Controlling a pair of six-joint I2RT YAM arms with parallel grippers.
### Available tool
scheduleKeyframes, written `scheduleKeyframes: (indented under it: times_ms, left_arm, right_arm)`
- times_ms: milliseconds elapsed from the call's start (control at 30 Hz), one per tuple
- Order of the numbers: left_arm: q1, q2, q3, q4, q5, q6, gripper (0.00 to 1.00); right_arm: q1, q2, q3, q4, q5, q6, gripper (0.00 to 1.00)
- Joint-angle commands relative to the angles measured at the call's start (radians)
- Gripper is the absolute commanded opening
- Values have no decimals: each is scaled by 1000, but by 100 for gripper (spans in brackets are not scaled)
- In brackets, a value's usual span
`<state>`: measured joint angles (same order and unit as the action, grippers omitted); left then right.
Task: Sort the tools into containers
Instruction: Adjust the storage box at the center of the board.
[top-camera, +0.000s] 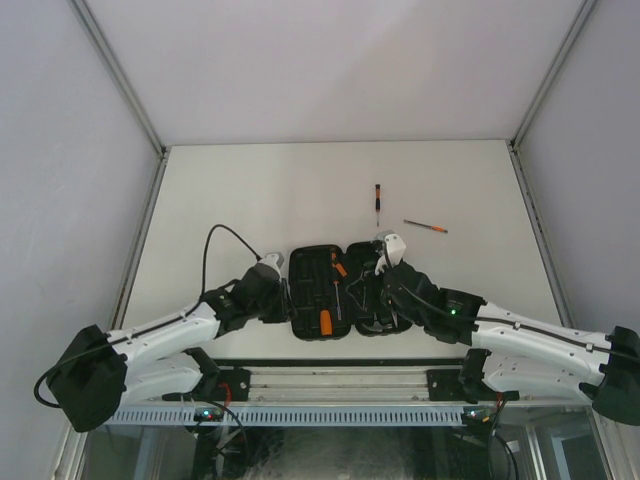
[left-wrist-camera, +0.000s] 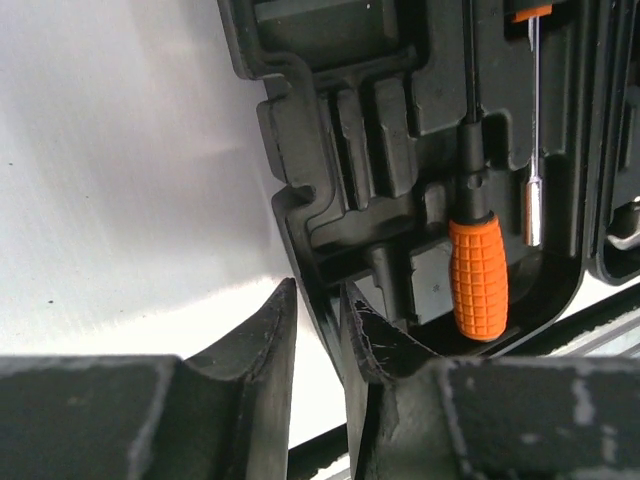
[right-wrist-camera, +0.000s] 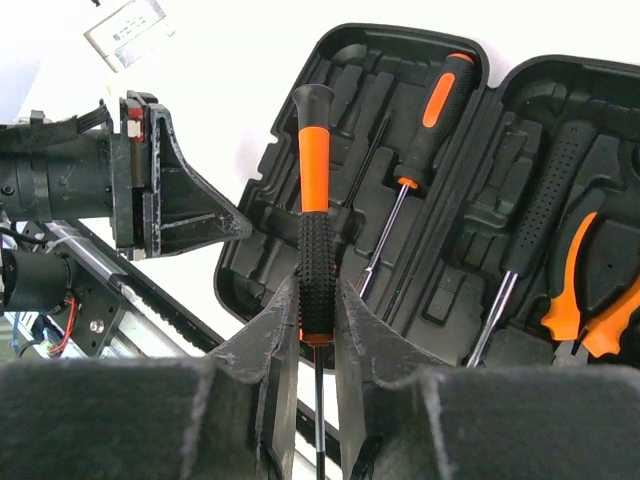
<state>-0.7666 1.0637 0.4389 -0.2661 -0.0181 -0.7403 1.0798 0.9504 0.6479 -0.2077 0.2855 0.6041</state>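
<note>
The black case (top-camera: 305, 262) lies open near the table's front edge. My left gripper (top-camera: 284, 292) is closing on its left rim (left-wrist-camera: 300, 250), one finger outside the wall and one inside (left-wrist-camera: 318, 300). My right gripper (right-wrist-camera: 317, 290) is shut on a black-and-orange-handled screwdriver (right-wrist-camera: 313, 150), held above the case. Slotted in the case are an orange-handled screwdriver (left-wrist-camera: 478, 275), another screwdriver (right-wrist-camera: 440, 100), a black-handled hammer (right-wrist-camera: 545, 200) and orange pliers (right-wrist-camera: 590, 290). Two more screwdrivers (top-camera: 377, 202) (top-camera: 425, 226) lie on the table behind the case.
White walls with metal posts (top-camera: 120, 85) close in the table at the back and sides. A metal rail (top-camera: 340, 378) runs along the front edge between the arm bases. A black cable (top-camera: 215, 245) loops over the left arm.
</note>
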Motion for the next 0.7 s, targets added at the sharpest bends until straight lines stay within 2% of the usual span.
scheduleKeyframes:
  times_ms: [0, 400, 667]
  left_arm:
    - [-3, 22, 21, 38, -45, -42, 25]
    - [-3, -1, -54, 85, -114, -235, 3]
    - [2, -63, -84, 44, -190, -315, 0]
  right_arm:
    - [14, -1, 11, 50, 10, 29, 0]
    - [26, -4, 10, 28, 70, 88, 0]
    - [26, -7, 10, 16, 102, 105, 0]
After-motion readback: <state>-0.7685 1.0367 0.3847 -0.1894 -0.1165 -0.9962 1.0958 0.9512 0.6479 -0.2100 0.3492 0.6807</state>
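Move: Between the left fingertips already stands the storage box's left wall, near its back corner. The middle of the storage box lies about 15 cm to the right and 4 cm ahead. Inside, the fat orange screwdriver handle is some 8 cm right and 3 cm back, and the slim screwdriver 12 cm right and 5 cm ahead. From the right hand, the box's middle is about 3 cm ahead, 4 cm left and 13 cm below. Closing from roughly a quarter open to nearly shut, the left fingers pinch the storage box's left wall, one pad outside and one inside. Meanwhile the left hand eases forward only about 1.5 cm at the same height, turning some 15 degrees counter-clockwise. The right hand stays above the box, still holding its screwdriver. ##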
